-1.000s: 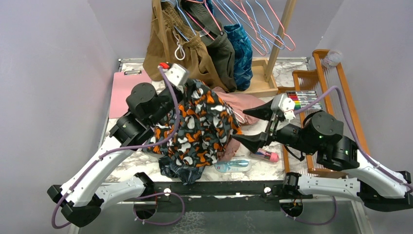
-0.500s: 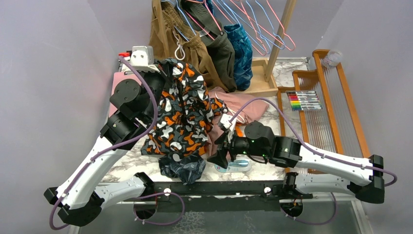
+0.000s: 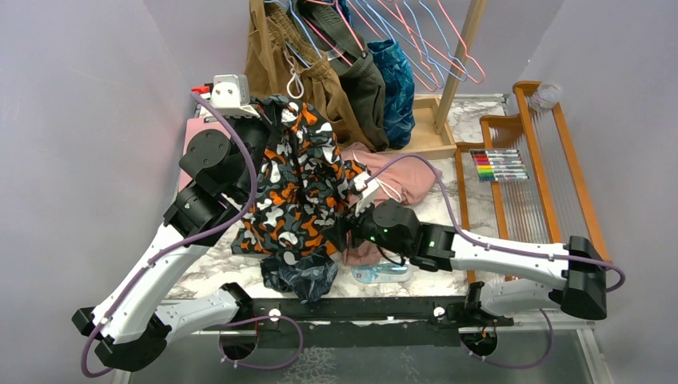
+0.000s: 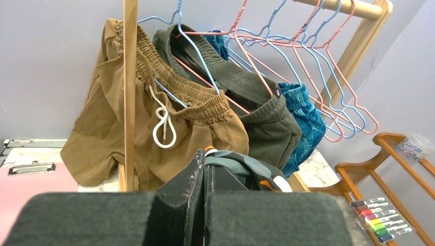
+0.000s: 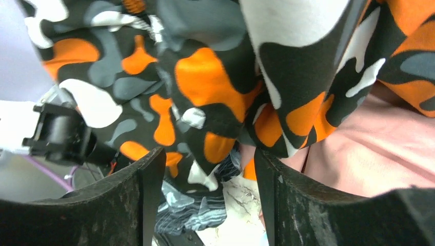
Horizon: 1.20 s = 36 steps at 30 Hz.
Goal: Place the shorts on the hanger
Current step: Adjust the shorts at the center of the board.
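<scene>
The shorts (image 3: 300, 188), dark with orange, white and grey blobs, hang by one top edge from my left gripper (image 3: 257, 112), which is shut on the fabric (image 4: 241, 166) just in front of the clothes rail. My right gripper (image 3: 342, 234) stands open at the lower right hem. In the right wrist view a fold of the shorts (image 5: 215, 102) dangles between the two fingers (image 5: 131, 200) without being pinched. An empty pink wire hanger (image 3: 480, 74) hangs on the rail among light-blue ones, and the left wrist view shows the same hanger (image 4: 361, 97).
Dusty-pink shorts (image 3: 404, 180) and navy leaf-print shorts (image 3: 300, 276) lie on the marble table. A plastic bottle (image 3: 382, 273) lies near the front edge. Brown shorts (image 3: 276, 68), dark green and teal ones hang on the rail. Markers (image 3: 500, 164) and a wooden frame (image 3: 560, 152) sit right.
My left gripper lifted the shorts up and back to the left, then held still. The right arm swung in from the right to the hem, its jaws narrowing a little.
</scene>
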Available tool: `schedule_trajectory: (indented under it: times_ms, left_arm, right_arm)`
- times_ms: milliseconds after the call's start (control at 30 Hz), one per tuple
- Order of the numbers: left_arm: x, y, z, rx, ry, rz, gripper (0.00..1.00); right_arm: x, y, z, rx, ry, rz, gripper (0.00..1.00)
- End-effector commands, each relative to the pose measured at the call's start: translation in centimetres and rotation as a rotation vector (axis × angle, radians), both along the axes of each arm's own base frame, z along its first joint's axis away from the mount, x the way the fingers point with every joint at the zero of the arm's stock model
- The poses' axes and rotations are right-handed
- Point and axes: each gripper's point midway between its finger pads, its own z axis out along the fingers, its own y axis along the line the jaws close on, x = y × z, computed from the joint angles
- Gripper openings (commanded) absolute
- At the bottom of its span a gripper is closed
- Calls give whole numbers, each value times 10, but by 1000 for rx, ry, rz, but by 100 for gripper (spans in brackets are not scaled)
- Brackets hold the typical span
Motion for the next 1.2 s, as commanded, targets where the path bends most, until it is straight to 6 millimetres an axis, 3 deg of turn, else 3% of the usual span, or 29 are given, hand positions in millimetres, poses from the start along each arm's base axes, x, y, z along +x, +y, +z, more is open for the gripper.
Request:
schedule_trajectory:
  times_ms: [0,133,233,367,533,600,667,733,800,967,1067,1167]
  left_arm:
    - [-16,7,32,-50,-74,-31,0]
    - [-28,1,42,-58,-114,-105,0]
    - [-43,-4,54,-69,-164,-183,0]
    - [-84,-7,88,-129,-314,-343,0]
    - [-138,1,132,-228,-496,-505,0]
    - [-147,10,140,-271,-520,-512,0]
    - [-144,13,134,-289,-495,-491,0]
    - [-129,13,114,-279,-418,-443,0]
    - [-101,12,75,-260,-275,-352,0]
    - [-46,7,-53,-145,118,-139,0]
    - [-35,0,-130,-70,292,-97,0]
    - [-36,0,-177,-65,376,-84,0]
  right_arm:
    - [26,6,18,36,-24,-139,60]
    - [34,5,31,-3,-76,-156,31]
    - [35,-4,70,24,-177,-141,2]
    - [12,-22,166,102,-380,5,1]
    - [-48,-63,280,191,-544,261,1]
    - [-73,-80,311,241,-583,351,1]
    - [-86,-94,324,275,-610,390,1]
    - [-77,-98,314,252,-597,336,1]
    - [-56,-97,287,197,-555,234,1]
    - [-10,-88,199,19,-411,20,1]
    - [8,-87,147,-86,-357,-68,1]
    - [23,-88,110,-144,-294,-104,1]
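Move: My right hand's open fingers are already around the near, hanging edge of the camo shorts, which lies only 2 cm ahead and 2 cm to the left, level with them. The pink shorts lie on the table about 16 cm ahead, 13 cm right and 20 cm below. The dark blue shorts are some 4 cm back, 11 cm left and as low. From my left hand, still gripping the camo shorts up high, that edge is about 12 cm back, 14 cm right and 27 cm down. I ease my right hand a little forward and shut its fingers on the hanging edge of the camo shorts. Then I swing both hands fast: the right goes up about 35 cm, and also right and back, while the left goes up and back some 14 cm, tipping up. Both then whip down and forward, keeping their grips, the left ending 10 cm lower than it began and tipping down again. ##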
